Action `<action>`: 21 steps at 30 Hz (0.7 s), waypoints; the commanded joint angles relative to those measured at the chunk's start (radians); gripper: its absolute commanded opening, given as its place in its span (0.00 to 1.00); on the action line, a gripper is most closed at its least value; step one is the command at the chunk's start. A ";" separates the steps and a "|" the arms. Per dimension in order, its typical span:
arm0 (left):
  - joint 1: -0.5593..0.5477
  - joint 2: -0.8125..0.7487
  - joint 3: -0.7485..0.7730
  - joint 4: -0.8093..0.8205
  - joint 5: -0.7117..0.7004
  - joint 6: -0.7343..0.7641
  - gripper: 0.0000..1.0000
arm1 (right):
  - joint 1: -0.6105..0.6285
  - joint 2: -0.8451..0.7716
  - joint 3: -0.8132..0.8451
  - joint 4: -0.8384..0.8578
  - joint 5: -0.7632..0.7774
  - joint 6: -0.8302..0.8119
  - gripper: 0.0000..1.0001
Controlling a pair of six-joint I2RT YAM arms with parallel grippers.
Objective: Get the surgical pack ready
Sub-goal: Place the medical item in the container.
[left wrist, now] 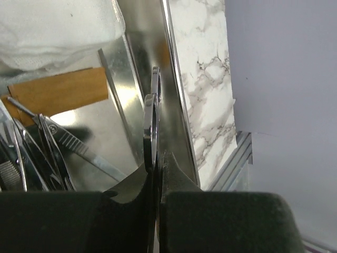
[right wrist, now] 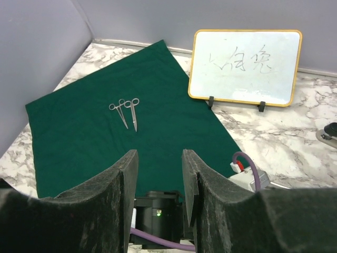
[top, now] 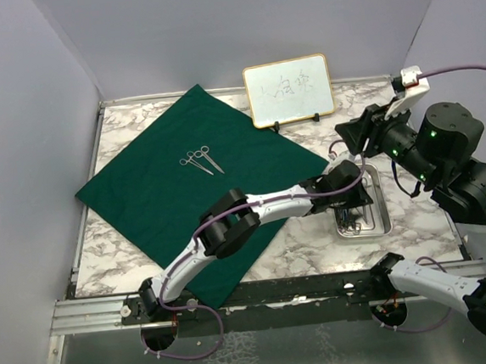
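Note:
The dark green cloth (top: pixel 168 197) lies spread on the marble table, with two silver scissor-like instruments (top: pixel 200 160) side by side on it. At the right stands the small steel tray (top: pixel 384 221). My left gripper (top: pixel 357 199) reaches down into the tray. In the left wrist view that gripper (left wrist: pixel 158 161) is shut on the ring handle of one instrument (left wrist: pixel 152 118), which stands on edge by the tray wall (left wrist: pixel 174 79). More instruments (left wrist: pixel 37 153) and white gauze (left wrist: pixel 52 31) lie in the tray. My right gripper (right wrist: pixel 158 158) hangs open and empty above the tray.
The gold-framed whiteboard (top: pixel 289 91) stands at the back, right of the cloth's far corner. A brown flat patch (left wrist: pixel 58 89) shows inside the tray below the gauze. Grey walls close in the table on the left, back and right. The left arm's wrist (right wrist: pixel 158 211) sits under my right gripper.

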State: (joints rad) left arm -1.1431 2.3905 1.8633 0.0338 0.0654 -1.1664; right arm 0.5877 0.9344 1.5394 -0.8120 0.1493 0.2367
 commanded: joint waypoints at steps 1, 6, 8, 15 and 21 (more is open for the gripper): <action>-0.012 0.064 0.105 -0.077 -0.052 -0.012 0.00 | 0.004 -0.020 -0.016 -0.004 0.015 -0.017 0.40; -0.007 0.089 0.119 -0.114 -0.050 -0.018 0.01 | 0.004 -0.030 -0.012 -0.010 0.020 -0.022 0.40; -0.007 0.098 0.130 -0.114 -0.037 -0.016 0.02 | 0.003 -0.036 -0.018 -0.006 0.020 -0.021 0.40; -0.003 0.077 0.151 -0.195 0.000 0.027 0.33 | 0.003 -0.039 -0.022 0.000 0.003 -0.012 0.40; 0.008 -0.043 0.098 -0.273 0.061 0.055 0.40 | 0.004 -0.030 -0.015 0.007 -0.002 -0.012 0.40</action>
State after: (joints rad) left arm -1.1416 2.4794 2.0010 -0.1654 0.0723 -1.1416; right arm 0.5880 0.9051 1.5280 -0.8127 0.1490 0.2302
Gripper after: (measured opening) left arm 0.391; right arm 0.401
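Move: The left gripper, gripping the ringed medical item, is just over the container; the bare strip of floor along the container's right wall lies about 6 cm below, some 3 cm ahead and 2 cm right. In the container, the gauze is roughly 8 cm ahead and 4 cm left, the brown packet 4 cm ahead and 5 cm left, the instrument pile 6 cm left and 2 cm back. From the right hand that strip is some 38 cm down, 11 cm right and 3 cm ahead. Lower the left gripper about 4 cm into the container, over the bare strip beside its right wall, tipping the fingers some 5 to 10 degrees more steeply down as you sink. Once down, spread the fingers from nearly shut to well apart so they let go of the ringed item, its rings pointing forward. ##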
